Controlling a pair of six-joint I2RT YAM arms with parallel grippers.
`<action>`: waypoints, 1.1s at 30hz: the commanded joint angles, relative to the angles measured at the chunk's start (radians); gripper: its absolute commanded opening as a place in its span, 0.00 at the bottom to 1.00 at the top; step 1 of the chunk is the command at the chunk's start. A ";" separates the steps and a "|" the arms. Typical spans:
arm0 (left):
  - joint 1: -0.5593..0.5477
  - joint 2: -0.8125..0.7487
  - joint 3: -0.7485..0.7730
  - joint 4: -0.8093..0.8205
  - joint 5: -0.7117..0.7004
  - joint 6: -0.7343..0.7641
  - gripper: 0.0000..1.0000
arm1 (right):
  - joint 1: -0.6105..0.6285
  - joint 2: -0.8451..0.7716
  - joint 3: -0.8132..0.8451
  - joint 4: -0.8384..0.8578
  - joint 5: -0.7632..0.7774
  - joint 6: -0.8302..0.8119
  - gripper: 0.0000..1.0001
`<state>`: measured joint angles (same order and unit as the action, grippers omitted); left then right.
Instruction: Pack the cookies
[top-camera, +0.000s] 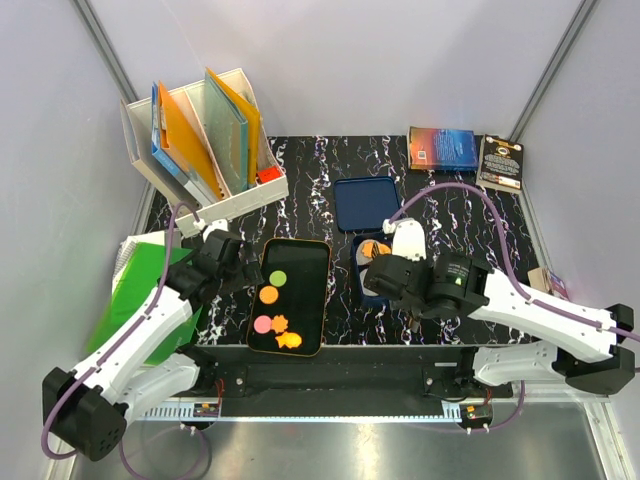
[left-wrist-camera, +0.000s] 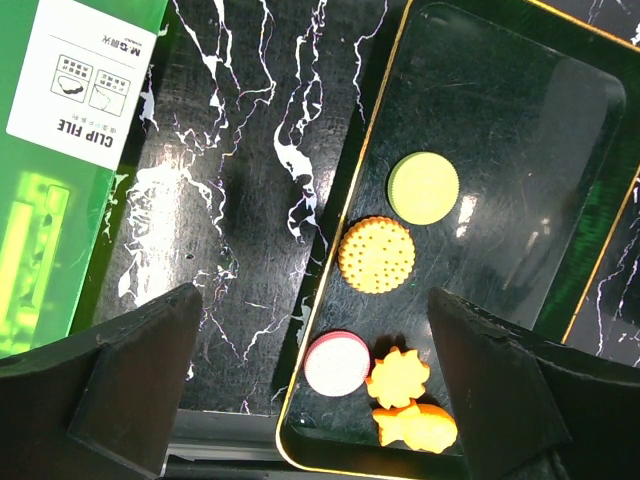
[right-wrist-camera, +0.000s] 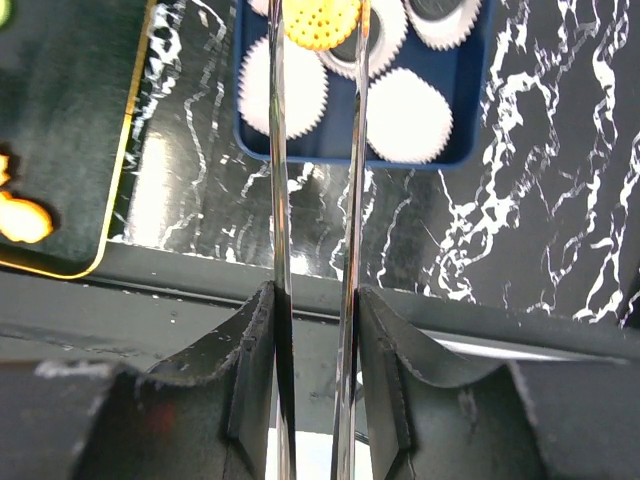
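Several cookies lie in the black tray (left-wrist-camera: 520, 150): a green one (left-wrist-camera: 423, 187), a round orange one (left-wrist-camera: 376, 254), a pink one (left-wrist-camera: 337, 362), an orange star (left-wrist-camera: 398, 376) and an orange fish shape (left-wrist-camera: 415, 425). My left gripper (left-wrist-camera: 315, 330) hangs open beside the middle of the tray's left edge, touching nothing. My right gripper (right-wrist-camera: 315, 295) is shut on metal tongs (right-wrist-camera: 278, 150). The tong tips hold a round orange cookie (right-wrist-camera: 320, 20) above the blue box (right-wrist-camera: 350, 158) of white cup liners (right-wrist-camera: 405, 115).
The box's blue lid (top-camera: 366, 203) lies behind the box. A white file rack (top-camera: 205, 145) stands at the back left and two books (top-camera: 465, 152) at the back right. A green clip-file pack (left-wrist-camera: 70, 150) lies left of the tray.
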<state>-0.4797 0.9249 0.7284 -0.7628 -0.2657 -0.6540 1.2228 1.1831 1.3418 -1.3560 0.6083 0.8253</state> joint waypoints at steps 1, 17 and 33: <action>-0.005 0.015 0.026 0.020 0.002 0.004 0.99 | -0.016 -0.008 -0.041 -0.112 -0.005 0.066 0.38; -0.005 0.025 0.025 0.025 0.008 0.007 0.99 | -0.016 0.026 -0.115 0.055 -0.081 -0.002 0.39; -0.005 0.017 0.023 0.023 0.008 0.007 0.99 | -0.043 0.085 -0.124 0.150 -0.094 -0.066 0.41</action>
<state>-0.4797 0.9470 0.7284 -0.7620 -0.2619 -0.6533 1.1908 1.2568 1.2091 -1.2465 0.5072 0.7811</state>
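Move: The near-left paper cup, still empty, is the right hand's goal: about 7 cm ahead, 3 cm to its left and 14 cm below, the held orange cookie hanging between on long metal tips. From this hand, the empty near-right cup is some 7 cm ahead and 4 cm right, the dark cookie's centre cup 11 ahead and 1 right, the flower cookie's cup 14 ahead and 3 left. From the idle left hand, the goal cup is roughly 5 cm ahead, 24 cm right, 10 cm below. Down, about 5 cm in all, the right hand lowers the orange cookie towards the near-left cup, first easing back a little, then drifting some 2 cm left and slightly forward to line up over it. The wrist tips about 7 degrees more steeply downward, and the metal finger extensions keep their grip on the cookie throughout. ##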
